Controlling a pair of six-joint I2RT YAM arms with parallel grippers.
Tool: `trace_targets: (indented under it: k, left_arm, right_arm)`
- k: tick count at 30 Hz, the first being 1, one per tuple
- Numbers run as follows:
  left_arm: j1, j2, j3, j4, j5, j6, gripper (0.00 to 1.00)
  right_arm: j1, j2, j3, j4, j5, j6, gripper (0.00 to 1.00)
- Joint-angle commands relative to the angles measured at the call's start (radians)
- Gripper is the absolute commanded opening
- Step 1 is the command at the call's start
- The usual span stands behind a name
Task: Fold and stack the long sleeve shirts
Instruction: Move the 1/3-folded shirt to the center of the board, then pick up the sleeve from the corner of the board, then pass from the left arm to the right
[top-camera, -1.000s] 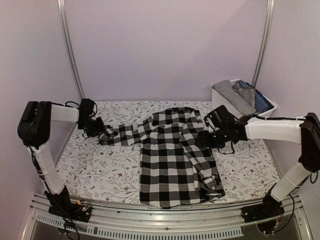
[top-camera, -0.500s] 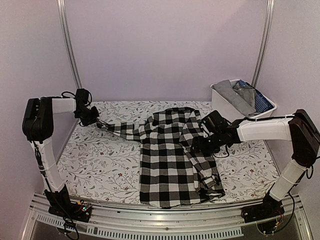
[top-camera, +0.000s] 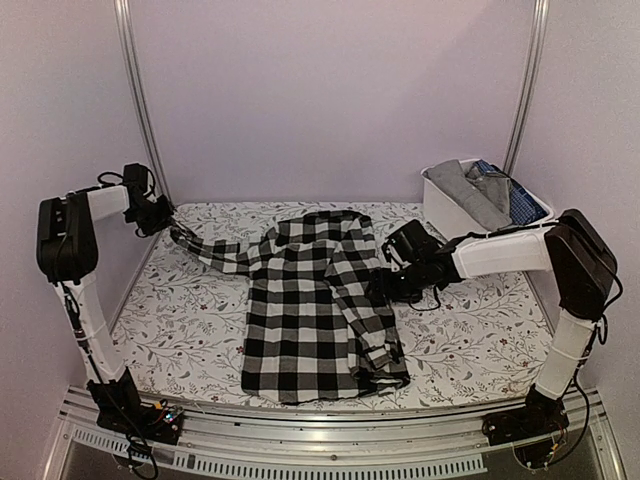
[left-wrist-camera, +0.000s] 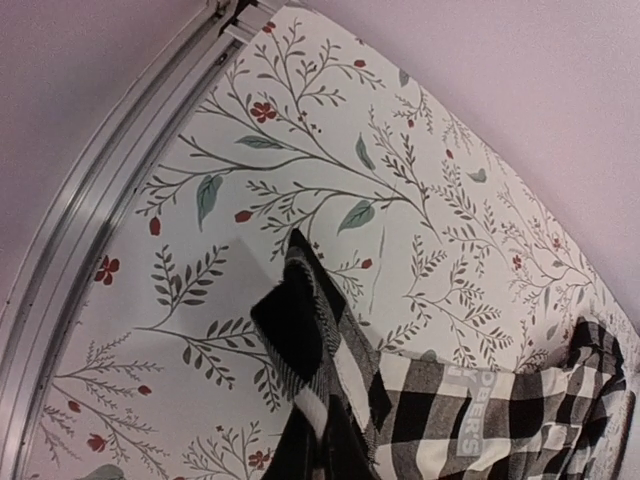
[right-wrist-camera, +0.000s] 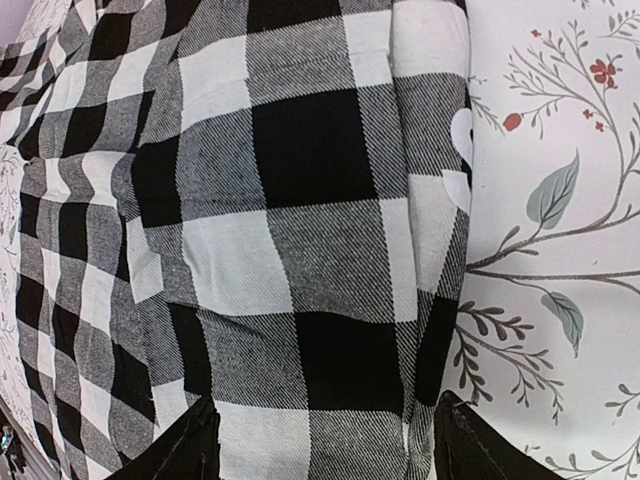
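Observation:
The black-and-white check shirt (top-camera: 315, 305) lies spread on the floral table cover, its right sleeve folded down along the body. My left gripper (top-camera: 163, 220) is shut on the cuff of the left sleeve (top-camera: 215, 250) and holds it stretched out toward the far left corner. In the left wrist view the cuff (left-wrist-camera: 300, 320) sticks up from the gripper (left-wrist-camera: 322, 455). My right gripper (top-camera: 385, 285) is open over the shirt's right edge. In the right wrist view its fingertips (right-wrist-camera: 190, 445) straddle the check cloth (right-wrist-camera: 320, 290), which fills the gap of the gripper (right-wrist-camera: 325, 445).
A white bin (top-camera: 440, 215) at the back right holds a grey shirt (top-camera: 468, 190) and a dark blue patterned one (top-camera: 522, 203). A metal rail (left-wrist-camera: 90, 260) runs along the table's left edge, close to my left gripper.
My left gripper has moved back and to the left, pulling the sleeve out straight. The whole shirt has slid left, and my right gripper has moved left with it.

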Motion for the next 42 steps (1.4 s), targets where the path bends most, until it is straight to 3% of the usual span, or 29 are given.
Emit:
trace_targets:
  k: [1,11,19,31,42]
  left_arm:
    - [-0.046,-0.073,-0.070,0.101,0.203,0.025,0.00]
    - [-0.282,-0.222,-0.230,0.269,0.607,0.011,0.00]
    - [-0.416,-0.263,-0.381,0.537,0.862,-0.120,0.00]
    - [-0.453,-0.232,-0.476,0.731,1.020,-0.209,0.03]
    - [-0.470,-0.200,-0.477,0.788,1.061,-0.253,0.03]
  right_arm:
    - [0.010,0.021,0.031,0.019,-0.027,0.018,0.72]
    - [0.039,-0.049,0.056,0.043,-0.038,-0.015,0.73]
    - [0.053,-0.093,-0.013,0.420,-0.250,-0.009,0.80]
    - [0.053,0.102,0.134,0.707,-0.433,0.088,0.94]
    - [0.056,0.308,0.361,0.763,-0.530,0.162,0.91]
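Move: The left hand already pinches the cuff of the still unfolded sleeve. The shirt's shoulders, where it is headed, lie about 37 cm to its right, 8 cm back and 9 cm below; the hanging sleeve's middle is 15 cm right, 7 cm back and 8 cm down. From the open right hand, that cuff is about 54 cm left, 20 cm ahead and 4 cm higher; the shoulders are 18 cm left, 11 cm ahead, and the folded sleeve's middle 9 cm back, 2 cm left, both about 4 cm below. Still pinching the cuff, the left hand sweeps it about 34 cm right, also 16 cm back and 10 cm up, over the shoulders, fast then easing, while turning clockwise towards the right hand. The empty right hand hovers briefly, then goes some 17 cm left and 14 cm up, rolling and swinging left to face the cuff, fingers opening wider around it, not yet closed. ##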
